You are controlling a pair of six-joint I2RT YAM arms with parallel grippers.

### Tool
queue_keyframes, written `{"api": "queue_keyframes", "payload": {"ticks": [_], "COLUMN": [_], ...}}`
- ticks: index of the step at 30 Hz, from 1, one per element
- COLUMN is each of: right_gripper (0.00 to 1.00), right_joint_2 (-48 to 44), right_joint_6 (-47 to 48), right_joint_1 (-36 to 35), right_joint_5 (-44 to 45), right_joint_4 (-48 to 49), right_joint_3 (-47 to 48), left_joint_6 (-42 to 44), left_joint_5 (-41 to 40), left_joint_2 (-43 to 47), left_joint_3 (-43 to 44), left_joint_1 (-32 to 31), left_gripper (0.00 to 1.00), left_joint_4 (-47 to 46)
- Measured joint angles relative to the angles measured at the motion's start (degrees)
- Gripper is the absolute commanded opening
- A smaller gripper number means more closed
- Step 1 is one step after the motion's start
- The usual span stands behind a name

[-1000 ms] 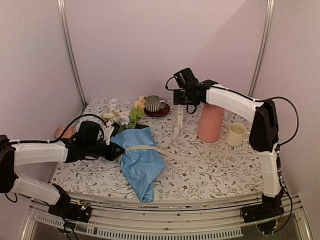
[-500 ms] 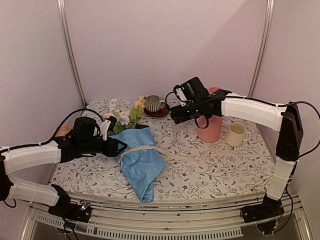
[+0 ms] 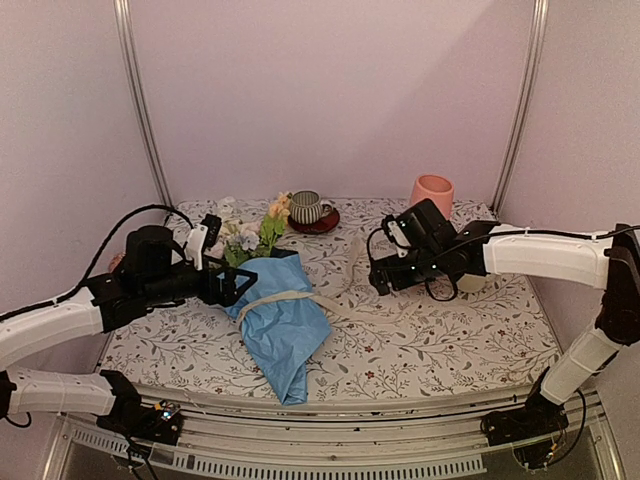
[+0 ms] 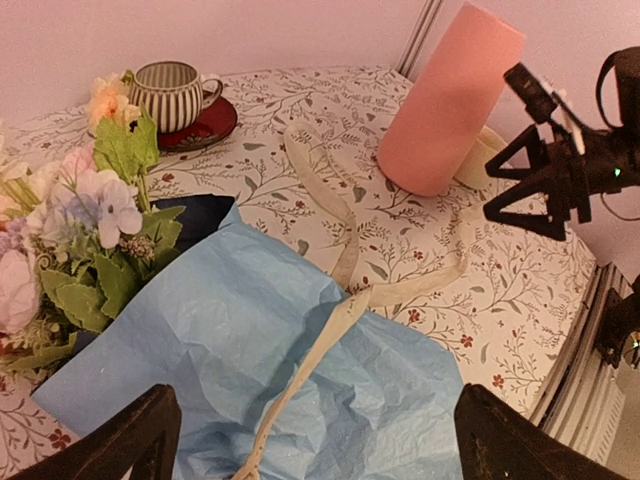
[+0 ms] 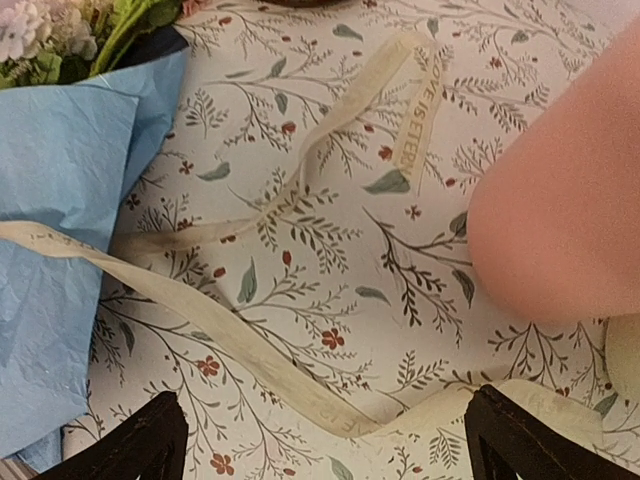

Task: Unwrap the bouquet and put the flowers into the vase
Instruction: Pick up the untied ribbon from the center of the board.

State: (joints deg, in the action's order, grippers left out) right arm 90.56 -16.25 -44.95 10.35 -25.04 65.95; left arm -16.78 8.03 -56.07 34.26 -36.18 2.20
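The bouquet lies on the table left of centre, its crinkled blue paper (image 3: 282, 322) (image 4: 280, 370) (image 5: 55, 210) still round the stems. The flowers (image 3: 245, 236) (image 4: 75, 235) stick out at its far end. A cream ribbon (image 3: 290, 296) (image 4: 345, 270) (image 5: 250, 350) crosses the paper and trails loose over the cloth toward the right. My left gripper (image 3: 238, 284) (image 4: 315, 450) hovers open at the bouquet's left side, holding nothing. My right gripper (image 3: 380, 274) (image 5: 330, 450) (image 4: 540, 185) hangs open low over the loose ribbon. The salmon vase (image 3: 432, 190) (image 4: 450, 100) (image 5: 560, 200) stands upright behind the right arm.
A striped cup on a red saucer (image 3: 308, 210) (image 4: 178, 92) stands at the back, beyond the flowers. A cream mug (image 4: 485, 152) sits to the right of the vase, mostly hidden. Metal frame posts (image 3: 140, 100) rise at both back corners.
Both grippers have opened. The right arm came down from above the vase to low over the table, and the ribbon it held up now lies on the cloth. The left gripper rose.
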Motion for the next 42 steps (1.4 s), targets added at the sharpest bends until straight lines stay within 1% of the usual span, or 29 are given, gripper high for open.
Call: {"api": "queue_keyframes", "payload": {"ticks": [3,12,23,31,35,38,40,41,42], "right_gripper": [1.00,0.98,0.91,0.84,0.83,0.78,0.72,0.66,0.57], "right_joint_2": [0.04,1.68,3.48,6.95,9.16,10.27,11.02,11.37,11.58], "right_joint_6": [-2.08,-6.84,-8.52,-8.66,-10.05,-12.02,-13.27,-13.92,-14.43], "right_joint_1": [0.00,0.55,4.92,5.60,5.66,5.75,5.88,5.88,5.95], "right_joint_5": [0.09,0.90,-0.24,-1.84,-1.92,-1.90,-1.95,-1.92,-1.99], "right_joint_4": [-0.31,-0.42,-0.55,-0.52,-0.90,-0.92,-0.55,-0.13,0.31], "right_joint_3": [-2.34,-5.46,-8.07,-8.33,-8.31,-8.31,-8.28,-8.17,-8.02], "left_joint_6": [-0.02,-0.52,-0.55,-0.55,-0.37,-0.35,-0.33,-0.28,-0.17], "left_joint_5": [-0.02,-1.09,-1.09,-1.03,-1.03,-1.03,-1.03,-1.05,-1.05], "left_joint_2": [1.03,2.19,2.16,2.12,2.12,2.14,2.14,2.14,2.16], "left_joint_3": [0.00,0.00,0.00,-0.02,0.00,0.00,0.00,-0.02,0.00], "left_joint_1": [-0.28,-0.50,-0.57,-0.57,-0.57,-0.57,-0.57,-0.57,-0.57], "left_gripper": [0.98,0.98,0.98,0.98,0.97,0.97,0.97,0.97,0.97], "left_joint_4": [-0.28,-0.85,-1.29,-1.55,-1.53,-1.53,-1.53,-1.53,-1.53]}}
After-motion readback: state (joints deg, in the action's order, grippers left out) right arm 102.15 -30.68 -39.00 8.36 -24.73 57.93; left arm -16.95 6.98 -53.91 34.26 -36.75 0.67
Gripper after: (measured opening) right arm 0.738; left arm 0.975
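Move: The ribbon's right-hand tail, where it bends on the table, lies some 15 cm below the right hand, about 6 cm to its right and 2 cm back. The vase stands roughly 13 cm ahead and 11 cm right of that hand, with the mug about 22 cm right and 11 cm ahead. The blue bouquet wrap is about 19 cm left and 5 cm back. From the left hand, the same tail is some 31 cm right, 4 cm ahead and 21 cm below. Lower the open right gripper about 13 cm onto the bend of the ribbon's tail in front of the vase, drifting some 6 cm right on the way. Tip the fingers nearer to straight down and turn the hand clockwise, each by a little under 20 degrees. Near the table, let the fingers begin to close, about a quarter of their opening, with the ribbon running between the tips. ##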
